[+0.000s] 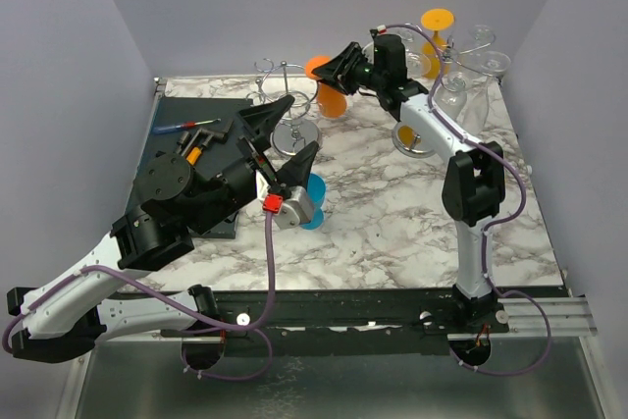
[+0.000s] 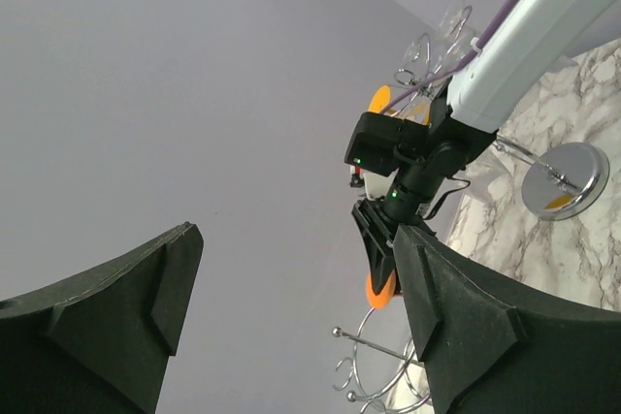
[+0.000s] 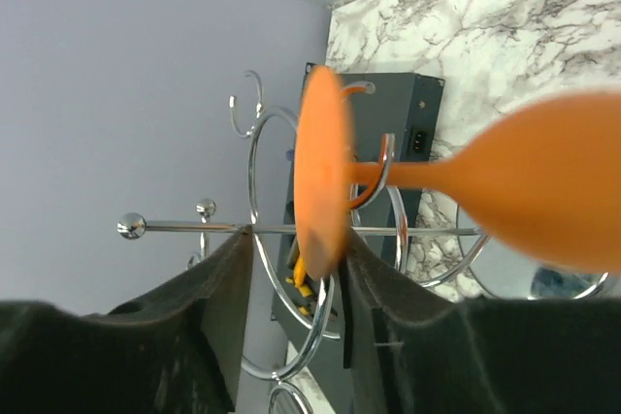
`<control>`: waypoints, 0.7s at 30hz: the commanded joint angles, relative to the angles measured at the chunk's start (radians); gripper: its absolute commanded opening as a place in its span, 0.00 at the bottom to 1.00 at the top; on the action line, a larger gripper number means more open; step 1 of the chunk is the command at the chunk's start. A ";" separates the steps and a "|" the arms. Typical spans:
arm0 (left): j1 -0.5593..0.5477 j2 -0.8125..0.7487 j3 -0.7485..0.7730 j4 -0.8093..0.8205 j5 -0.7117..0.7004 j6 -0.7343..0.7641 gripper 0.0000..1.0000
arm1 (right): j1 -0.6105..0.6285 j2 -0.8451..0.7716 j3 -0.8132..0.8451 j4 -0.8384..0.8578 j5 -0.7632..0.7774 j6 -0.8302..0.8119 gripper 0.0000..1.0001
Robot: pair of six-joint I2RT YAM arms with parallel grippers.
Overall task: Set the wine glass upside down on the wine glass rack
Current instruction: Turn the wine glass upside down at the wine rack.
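Note:
An orange wine glass (image 1: pixel 332 101) hangs upside down on the chrome wine glass rack (image 1: pixel 295 134). Its stem sits in a wire loop and its round foot (image 3: pixel 320 172) is on top. My right gripper (image 3: pixel 296 249) straddles that foot, open. The foot rests against one finger, and a gap shows on the other side. From above, the right gripper (image 1: pixel 329 68) is at the rack's right side. My left gripper (image 1: pixel 285 142) is wide open and holds nothing, just in front of the rack. In the left wrist view the left gripper (image 2: pixel 296 278) points up at the rack (image 2: pixel 388 366).
A blue cup (image 1: pixel 316 201) lies behind the left wrist. A dark mat (image 1: pixel 186 105) with hand tools covers the left of the table. At the back right a second rack (image 1: pixel 461 56) holds clear glasses and an orange one. Its chrome base (image 1: pixel 417 139) stands beside the right arm.

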 commanded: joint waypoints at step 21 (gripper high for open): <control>0.004 0.005 0.012 -0.001 0.037 0.014 0.88 | 0.054 -0.232 -0.089 -0.112 0.037 -0.102 0.73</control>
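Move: The orange wine glass already hangs upside down just off the right fingertips, its middle about 2 cm ahead, 1 cm left and 7 below. The rack's ring lies level with the hand fore and aft, some 8 cm left and 5 below; the blue glass stands about 20 cm back, 2 left and 20 below. From the left hand, the orange glass is roughly 36 cm ahead, 11 right and 31 below. The right fingers open further, clear of the orange foot, then the hand rises 8 cm and backs off 5. ##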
